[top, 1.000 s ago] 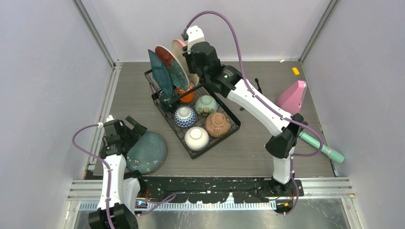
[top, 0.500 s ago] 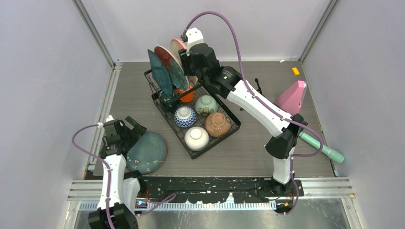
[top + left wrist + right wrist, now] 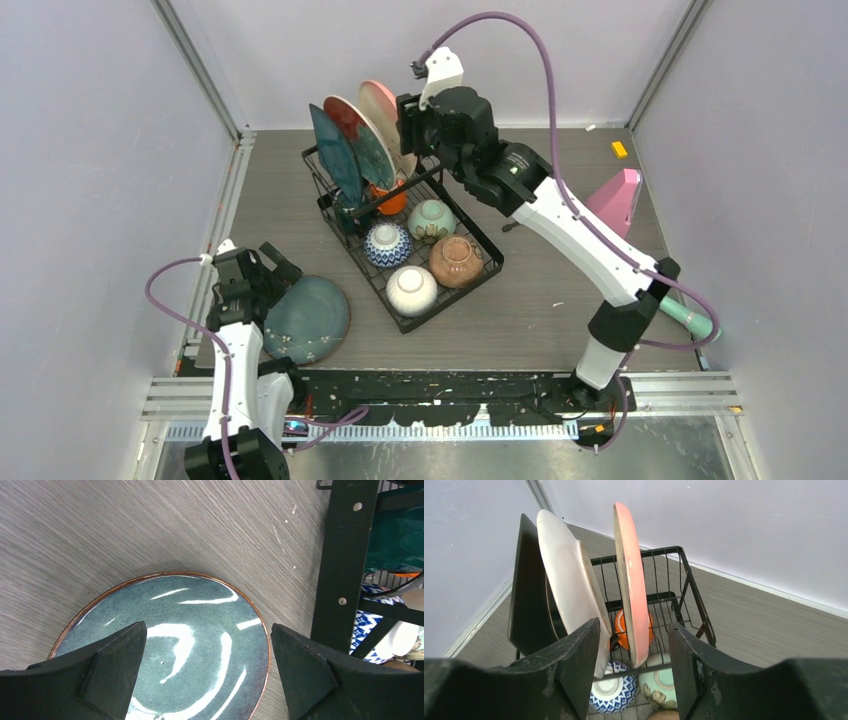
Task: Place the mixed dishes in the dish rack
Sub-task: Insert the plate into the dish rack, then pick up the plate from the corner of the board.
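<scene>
The black wire dish rack stands mid-table. In it stand a dark teal plate, a reddish plate and a pink plate, with an orange mug beneath them. Mint, blue-patterned, tan and white bowls sit in its tray. My right gripper is open just to the right of the pink plate, and its jaws stand apart from the plate. A second teal plate lies flat on the table. My left gripper hovers open over this plate.
A pink wedge and a mint cylinder sit at the right, behind my right arm. A small yellow object lies at the back right. Grey walls close in the table on both sides. The rack's edge shows right of my left gripper.
My right gripper has drawn back and up to the right, away from the pink plate, which stays standing in the rack. My left arm has barely moved.
</scene>
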Motion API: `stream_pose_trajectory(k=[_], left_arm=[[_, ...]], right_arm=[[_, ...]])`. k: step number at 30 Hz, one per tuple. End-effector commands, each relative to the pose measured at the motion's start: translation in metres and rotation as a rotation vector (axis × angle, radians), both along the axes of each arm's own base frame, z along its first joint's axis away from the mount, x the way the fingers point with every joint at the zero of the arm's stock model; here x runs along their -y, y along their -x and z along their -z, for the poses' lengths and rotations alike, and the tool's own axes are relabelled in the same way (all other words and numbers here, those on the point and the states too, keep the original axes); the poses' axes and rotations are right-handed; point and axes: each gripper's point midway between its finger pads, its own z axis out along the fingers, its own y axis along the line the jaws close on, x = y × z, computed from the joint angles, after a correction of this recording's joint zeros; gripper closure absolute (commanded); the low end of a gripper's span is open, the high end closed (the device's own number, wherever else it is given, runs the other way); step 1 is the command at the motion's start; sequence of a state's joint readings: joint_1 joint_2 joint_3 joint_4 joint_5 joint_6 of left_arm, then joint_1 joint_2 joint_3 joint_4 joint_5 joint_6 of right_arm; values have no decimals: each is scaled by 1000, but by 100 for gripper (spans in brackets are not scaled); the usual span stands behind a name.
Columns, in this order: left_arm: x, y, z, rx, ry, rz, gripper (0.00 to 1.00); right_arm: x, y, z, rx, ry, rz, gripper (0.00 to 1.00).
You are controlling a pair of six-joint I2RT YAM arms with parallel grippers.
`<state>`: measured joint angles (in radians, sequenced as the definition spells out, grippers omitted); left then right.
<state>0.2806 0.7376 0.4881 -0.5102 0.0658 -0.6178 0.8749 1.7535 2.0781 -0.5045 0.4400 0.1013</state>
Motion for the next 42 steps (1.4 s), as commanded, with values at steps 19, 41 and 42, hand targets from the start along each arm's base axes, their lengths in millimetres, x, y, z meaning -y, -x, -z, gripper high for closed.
stream_pose_trajectory(k=[19,41,42], left_arm=[[-47,10,11,-114,-110,-257,2],[-82,19,34,-118,-39,-483,2],[-82,18,33,-120,-41,-479,2]], right_arm=[[-101,233,151,-343,-133,-499,43],[-183,238,332,-599,-29,-297,39],[-184,235,333,-625,-59,-271,39]])
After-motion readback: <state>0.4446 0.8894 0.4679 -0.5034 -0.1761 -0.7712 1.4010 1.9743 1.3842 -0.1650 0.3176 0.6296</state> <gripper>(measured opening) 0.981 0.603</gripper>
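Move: The teal plate on the table lies about 21 cm back, 22 cm left and some 41 cm below the raised right hand. From that hand, the white bowl is roughly 16 cm back, 1 cm left and 38 below; the brown bowl 11 back, 8 right, equally low; the upright pink plate some 6 cm ahead, 4 left and 14 below. For the left hand, the teal plate is about 7 cm back, 3 right and 8 below. Backing away from the upright pink plate, the right hand plunges about 35 cm and swings left past the white bowl to the teal plate's right near rim, easing slightly forward at the end. It tips down some 35 degrees and turns counter-clockwise, fingers staying partly open. The left hand shifts left, sinks and draws back a little, turning counter-clockwise beside the plate, wide open. ##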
